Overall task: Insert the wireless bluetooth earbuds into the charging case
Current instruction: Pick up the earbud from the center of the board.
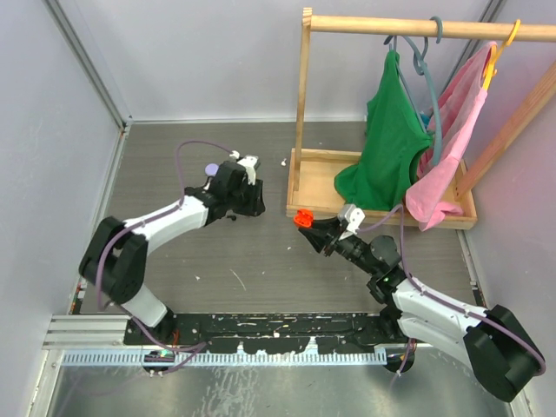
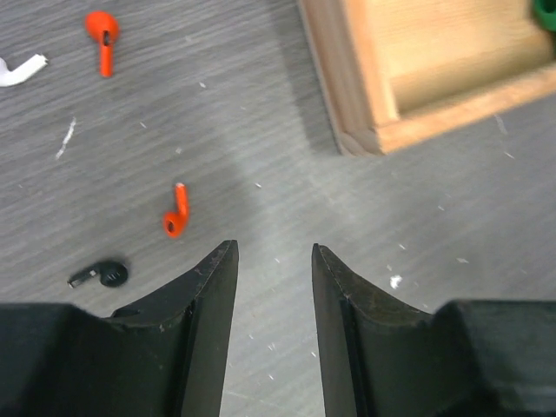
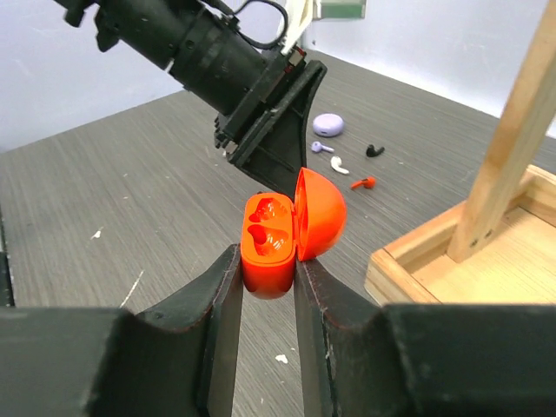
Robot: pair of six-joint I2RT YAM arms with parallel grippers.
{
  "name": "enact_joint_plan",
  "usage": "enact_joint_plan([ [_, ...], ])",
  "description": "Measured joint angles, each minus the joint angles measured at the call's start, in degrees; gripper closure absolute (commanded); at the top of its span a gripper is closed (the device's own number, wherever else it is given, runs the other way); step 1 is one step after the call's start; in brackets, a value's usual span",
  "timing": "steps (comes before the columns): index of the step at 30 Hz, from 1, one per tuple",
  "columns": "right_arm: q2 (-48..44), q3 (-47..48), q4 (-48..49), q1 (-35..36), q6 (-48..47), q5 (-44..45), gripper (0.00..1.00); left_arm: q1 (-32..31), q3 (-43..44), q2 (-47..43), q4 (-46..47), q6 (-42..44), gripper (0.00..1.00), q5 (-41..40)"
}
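Note:
My right gripper (image 3: 265,257) is shut on the red charging case (image 3: 268,248), held above the table with its lid (image 3: 321,211) open; the same case (image 1: 302,218) shows in the top view. Two red earbuds (image 2: 102,39) (image 2: 175,213), a white earbud (image 2: 22,71) and a black earbud (image 2: 102,274) lie on the table ahead of my left gripper (image 2: 274,252). That gripper is open, nothing between its fingers, and hovers well above the table. It stands to the left of the case (image 3: 269,130).
A lilac case (image 3: 328,124) and a lilac earbud (image 3: 321,148) lie past the left gripper. A wooden tray (image 1: 317,161) with a clothes rack holding green (image 1: 387,148) and pink garments stands at the right; its corner (image 2: 360,139) is near the left gripper.

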Motion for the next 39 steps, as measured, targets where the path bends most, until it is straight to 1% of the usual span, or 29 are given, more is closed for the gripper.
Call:
enact_joint_plan([
  [6,-0.8,-0.9,1.4,0.0,-0.3,3.3,0.94,3.3,7.4,11.4,-2.6,1.3,0.59,0.0],
  [12,-1.0,-0.9,2.3,0.0,-0.3,4.2,0.93,5.1,13.9,19.3,-5.9,2.8,0.58,0.0],
  [14,-1.0,-0.9,2.3,0.0,-0.5,4.5,0.93,5.5,14.8,20.4,-6.3,2.8,0.58,0.0],
  [21,-1.7,-1.0,2.2,0.0,-0.6,5.2,0.93,5.9,15.3,22.1,-8.2,3.0,0.61,1.8],
  [30,-3.0,-1.0,1.6,0.0,-0.7,6.1,0.93,5.9,15.1,22.1,-9.4,3.2,0.62,6.6],
  [39,-3.9,-1.0,1.2,0.0,-0.8,6.4,0.93,3.8,11.0,18.7,-11.0,3.5,0.62,9.3],
])
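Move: Below the left hand, some 9 cm down on the board, the centre red earbud lies about 3 cm ahead and 3 cm to its left. Level with it in height, the black earbud is some 7 cm left and 2 cm ahead of the hand, the far red earbud about 11 cm ahead and 2 cm left. The wooden box's near left corner stands roughly 6 cm right, 3 cm ahead, 7 cm lower. From the right hand the centre red earbud is about 13 cm ahead, 12 cm left and 18 cm down. Diving down some 8 cm and forward about 6 cm, the left hand reaches low over the board beyond the centre red earbud, then draws straight back about 6 cm at that low height. The fingers tip nearly 20 degrees steeper, stay partly open, and the left finger ends at the earbud's stem. The right hand keeps the red charging case, easing up and right about 2 cm. ##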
